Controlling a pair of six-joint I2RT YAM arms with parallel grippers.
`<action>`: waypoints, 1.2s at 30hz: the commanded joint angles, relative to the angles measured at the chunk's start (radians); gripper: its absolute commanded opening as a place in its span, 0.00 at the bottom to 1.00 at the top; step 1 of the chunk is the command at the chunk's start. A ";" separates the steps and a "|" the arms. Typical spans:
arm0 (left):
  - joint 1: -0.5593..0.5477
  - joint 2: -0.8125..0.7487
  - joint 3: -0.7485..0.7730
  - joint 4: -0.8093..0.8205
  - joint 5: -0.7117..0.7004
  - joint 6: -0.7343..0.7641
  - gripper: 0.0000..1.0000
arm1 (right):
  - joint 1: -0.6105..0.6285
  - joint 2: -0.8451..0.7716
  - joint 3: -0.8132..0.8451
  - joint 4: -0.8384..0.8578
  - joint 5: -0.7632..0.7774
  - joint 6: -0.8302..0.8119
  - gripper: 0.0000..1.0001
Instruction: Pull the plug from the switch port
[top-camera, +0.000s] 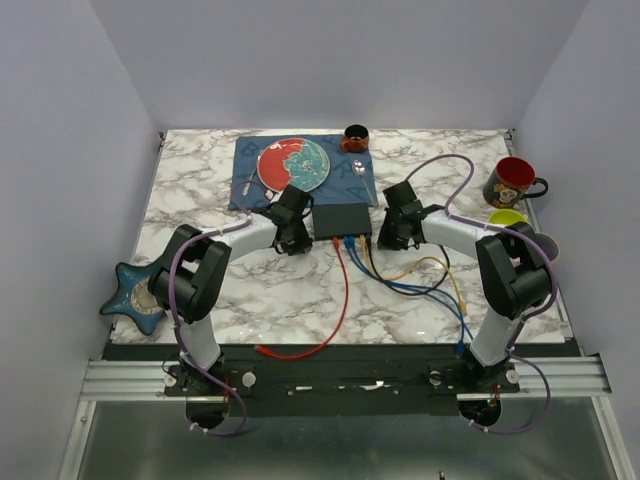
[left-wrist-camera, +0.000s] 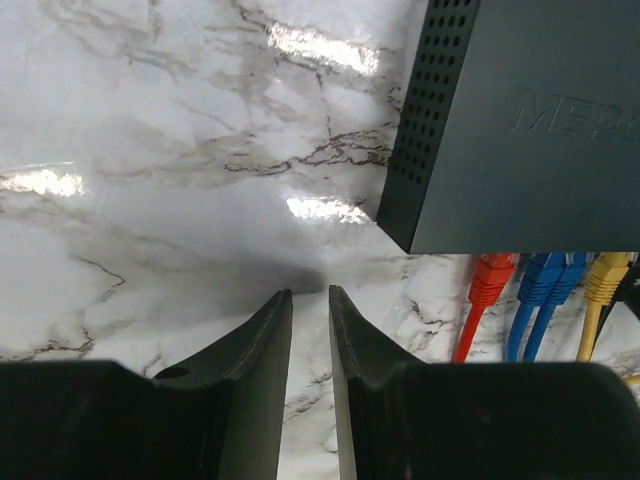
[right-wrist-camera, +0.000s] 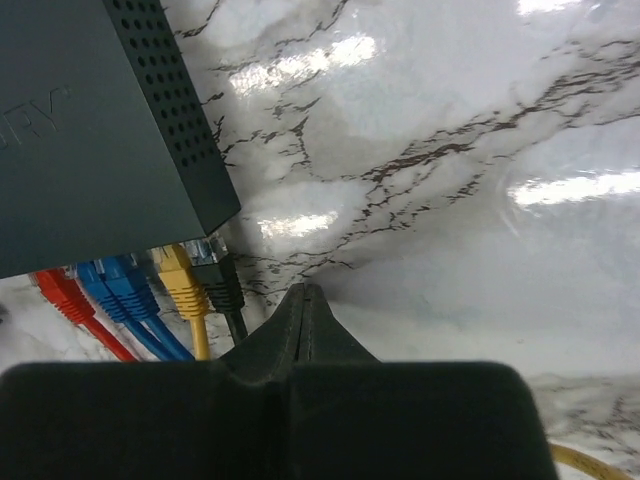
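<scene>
The dark grey switch (top-camera: 342, 220) lies flat on the marble table between my two grippers. Its near edge holds a red plug (left-wrist-camera: 490, 280), two blue plugs (left-wrist-camera: 545, 280), a yellow plug (left-wrist-camera: 605, 278) and a black plug (right-wrist-camera: 218, 278). My left gripper (top-camera: 296, 235) sits just left of the switch (left-wrist-camera: 530, 130), low over the table. Its fingers (left-wrist-camera: 270, 340) stand a narrow gap apart with only marble between them. My right gripper (top-camera: 393, 232) is just right of the switch (right-wrist-camera: 80, 130), shut on nothing, its tip (right-wrist-camera: 305, 290) beside the black plug.
Red, blue, yellow and black cables (top-camera: 340, 300) run from the switch toward the near edge. Behind it lies a blue placemat (top-camera: 250, 180) with a red-and-teal plate (top-camera: 295, 165), a spoon (top-camera: 360, 170) and a brown cup (top-camera: 355, 137). Mugs (top-camera: 512, 183) stand far right, a blue star-shaped dish (top-camera: 130, 290) left.
</scene>
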 joint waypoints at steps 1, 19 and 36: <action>0.012 0.040 0.015 -0.012 0.006 -0.010 0.33 | 0.011 0.049 -0.047 0.073 -0.106 0.016 0.01; 0.069 -0.141 -0.023 -0.090 -0.107 0.001 0.36 | 0.114 0.003 -0.070 0.105 -0.062 0.085 0.01; 0.052 -0.466 -0.224 0.300 -0.129 0.004 0.99 | 0.111 -0.432 -0.266 0.268 0.245 -0.197 1.00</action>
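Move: The right gripper, shut and low by the switch's near right corner, has the black plug about 3 cm to its left and 1 cm ahead. The yellow plug is some 5 cm left and 1 cm ahead, and the middle of the switch about 10 cm left and 6 cm ahead. From the left gripper, low off the near left corner, the switch's middle lies some 10 cm right and 6 cm ahead, and the red plug 9 cm right and 1 cm ahead, all slightly below the hands. Sweep the right gripper about 7 cm left, low and shut, so its fingertips push the black-plug end of the switch leftward. Meanwhile shift the left gripper left beside the near left corner, some 5 cm in all. Then bring the right back to the right, and raise both hands 8 to 10 cm, opening the fingers wide and tipping them to point farther forward. ##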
